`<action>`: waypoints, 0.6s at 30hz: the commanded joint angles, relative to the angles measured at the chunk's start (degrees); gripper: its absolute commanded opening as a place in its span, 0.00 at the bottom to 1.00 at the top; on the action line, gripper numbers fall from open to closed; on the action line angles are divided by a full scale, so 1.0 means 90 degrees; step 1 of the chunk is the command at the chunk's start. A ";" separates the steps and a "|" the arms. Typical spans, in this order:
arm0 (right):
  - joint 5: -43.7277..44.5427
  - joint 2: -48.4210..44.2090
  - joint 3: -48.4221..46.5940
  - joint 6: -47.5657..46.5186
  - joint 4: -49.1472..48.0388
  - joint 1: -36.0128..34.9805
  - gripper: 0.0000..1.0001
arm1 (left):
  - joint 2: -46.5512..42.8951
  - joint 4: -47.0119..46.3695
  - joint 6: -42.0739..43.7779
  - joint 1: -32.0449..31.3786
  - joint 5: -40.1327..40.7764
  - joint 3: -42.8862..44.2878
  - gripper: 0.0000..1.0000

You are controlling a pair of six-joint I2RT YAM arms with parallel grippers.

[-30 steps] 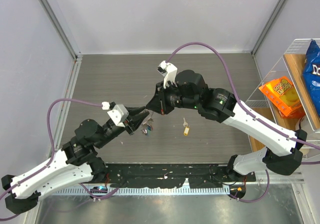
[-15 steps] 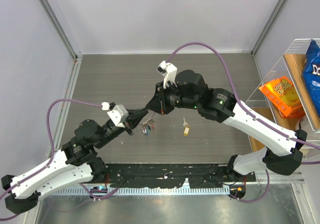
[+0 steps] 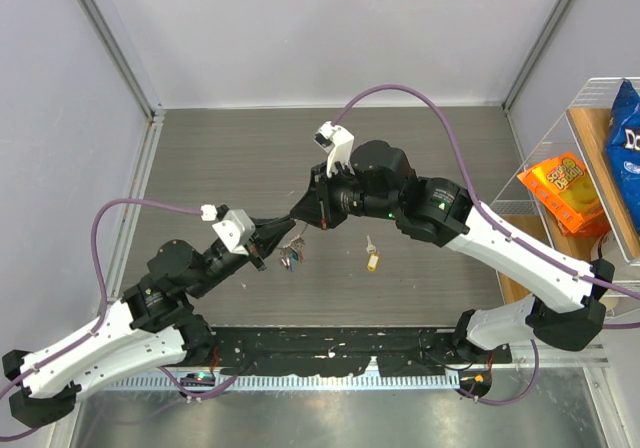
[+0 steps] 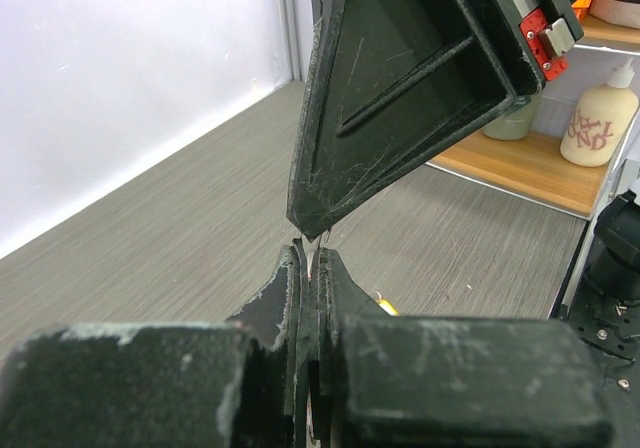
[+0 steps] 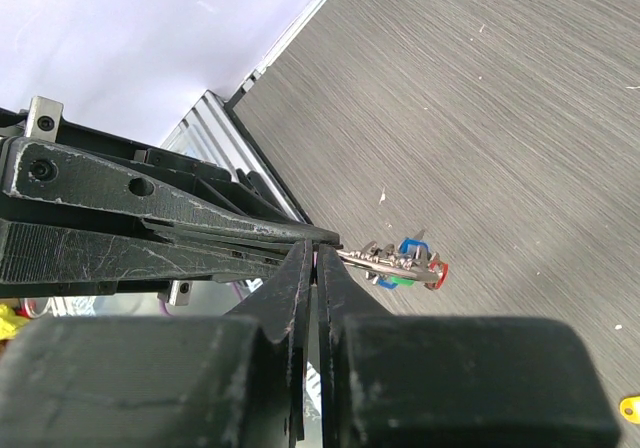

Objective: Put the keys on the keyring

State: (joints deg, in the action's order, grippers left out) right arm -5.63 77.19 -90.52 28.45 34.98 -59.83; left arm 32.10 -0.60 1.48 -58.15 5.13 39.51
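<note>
Above the table's middle my left gripper (image 3: 285,232) and my right gripper (image 3: 298,218) meet tip to tip. Both are shut on the thin silver keyring (image 4: 317,255), which shows only as a sliver between the left jaws (image 4: 312,252). A bunch of keys (image 3: 290,256) with blue, green and red heads hangs from it. In the right wrist view the bunch (image 5: 405,265) sticks out just past my shut right gripper (image 5: 315,254). A yellow-headed key (image 3: 372,259) lies alone on the table to the right; it also shows in the right wrist view (image 5: 630,408).
A wire rack (image 3: 590,148) with snack bags and bottles stands at the right edge. Aluminium frame posts (image 3: 150,108) and white walls close in the back and left. A black rail (image 3: 330,348) runs along the near edge.
My left gripper and the hanging bunch of keys have hardly moved. The right arm and the yellow key have stayed put.
</note>
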 commanded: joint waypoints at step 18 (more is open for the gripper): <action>0.0557 -0.0822 0.0516 -0.0338 -0.0089 0.0339 0.52 | -0.0090 -0.0461 0.0139 0.0006 0.1324 -0.0063 0.00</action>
State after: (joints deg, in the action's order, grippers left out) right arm -3.09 72.64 -87.77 27.51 34.30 -58.46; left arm 32.21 -0.60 1.93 -58.15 12.71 39.11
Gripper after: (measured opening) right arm 0.509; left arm 0.028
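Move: The keyring is already pinched between both hands at their fingertips: its middle lies only 1 cm or so to the right hand's left and about 2 cm below it, level fore and aft. From the left hand it is about 1 cm to the right and 2 cm down. The bunch of keys hangs some 6 cm below the right hand and 3 cm back. The yellow-tagged key lies on the table, about 13 cm to the right hand's right, 2 cm farther out and roughly 30 cm below. Backing off to the right by about 2.5 cm and rising 1 cm, the right hand first opens its fingers to about half and lets go of the keyring. The left hand keeps its shut grip on the ring and carries it about 2 cm forward and 1.5 cm left, away from the right fingers, turning some 10 degrees counter-clockwise. ##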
